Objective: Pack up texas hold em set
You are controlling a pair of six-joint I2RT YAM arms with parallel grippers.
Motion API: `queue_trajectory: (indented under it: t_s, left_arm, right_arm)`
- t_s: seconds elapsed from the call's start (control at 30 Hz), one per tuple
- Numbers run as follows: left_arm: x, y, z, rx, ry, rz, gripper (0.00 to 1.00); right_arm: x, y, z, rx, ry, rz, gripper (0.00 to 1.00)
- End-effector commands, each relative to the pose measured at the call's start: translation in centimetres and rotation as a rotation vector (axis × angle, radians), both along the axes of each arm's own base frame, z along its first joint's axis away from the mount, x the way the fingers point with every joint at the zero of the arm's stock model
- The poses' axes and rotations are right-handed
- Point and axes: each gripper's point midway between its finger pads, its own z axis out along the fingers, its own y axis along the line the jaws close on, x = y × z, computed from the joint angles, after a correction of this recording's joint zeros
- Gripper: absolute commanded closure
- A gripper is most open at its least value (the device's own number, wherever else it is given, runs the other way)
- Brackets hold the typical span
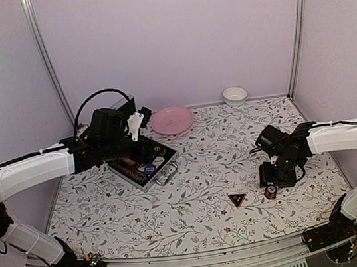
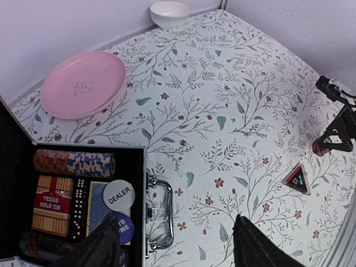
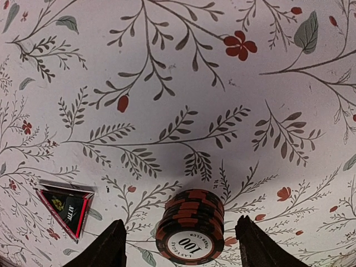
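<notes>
The silver case (image 1: 144,166) lies open at centre left, black lined, with chip rolls, card decks (image 2: 52,204) and a DEALER button (image 2: 118,195) inside; its metal handle (image 2: 160,210) faces the table's middle. My left gripper (image 2: 175,245) hovers open above the case's handle side. A red and black chip stack (image 3: 192,225) marked 100 stands upright on the table, also in the top view (image 1: 270,192). My right gripper (image 3: 179,250) is open, its fingers either side of the stack, not touching. The black-and-red triangle (image 1: 237,199) lies left of the stack.
A pink plate (image 1: 172,120) and a small white bowl (image 1: 234,94) stand at the back by the wall. The flowered tablecloth (image 1: 223,160) covers the table. Enclosure walls stand on three sides.
</notes>
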Motion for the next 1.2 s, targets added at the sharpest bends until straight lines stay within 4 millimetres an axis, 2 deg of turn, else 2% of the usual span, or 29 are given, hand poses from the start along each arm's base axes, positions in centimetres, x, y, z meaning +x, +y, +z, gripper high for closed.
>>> queue_trajectory:
  t_s: [0.0,0.17,0.4,0.87,1.17]
  left_arm:
    - [-0.8,-1.9,-1.7,-0.112,0.093,-0.012,0.31]
    - [-1.0,-2.2,-1.9,-0.170,0.117,-0.001,0.32]
    - [-1.1,-2.2,-3.0,-0.169,0.149,0.011,0.32]
    - [-1.5,-1.8,-3.6,-0.171,0.164,0.031,0.32]
    - [-1.4,-1.8,-3.3,-0.188,0.162,0.040,0.32]
  right_arm:
    - [-0.7,-0.2,-0.7,0.000,0.027,0.014,0.34]
    - [-1.1,-0.6,-1.5,-0.034,0.051,0.026,0.39]
    - [-1.1,-0.3,-2.0,-0.033,0.051,0.036,0.45]
    - [-1.8,-0.2,-2.9,-0.081,0.078,0.068,0.55]
    - [-1.2,-0.3,-1.5,-0.100,0.048,0.082,0.69]
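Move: The upright stack of red-and-black chips stands almost under the right hand's open fingers: its middle is about 1 cm back, level left-to-right, and some 3 cm lower. The triangular all-in marker lies flat on the table about 10 cm to this hand's left, 2 cm back and 4 cm lower. From the left hand, held high by the open case, the stack is roughly 33 cm to the right, 12 cm back and 18 cm lower. With its fingers still pointing down, the right hand sinks some 2.5 cm and eases back about 1.5 cm over the chip stack, while its fingers close from wide to roughly half that gap until the pads pinch the stack's sides near the top. The left hand, empty and open, sinks about 4 cm and drifts slightly back and right beside the case, rolling a little, then waits there. ##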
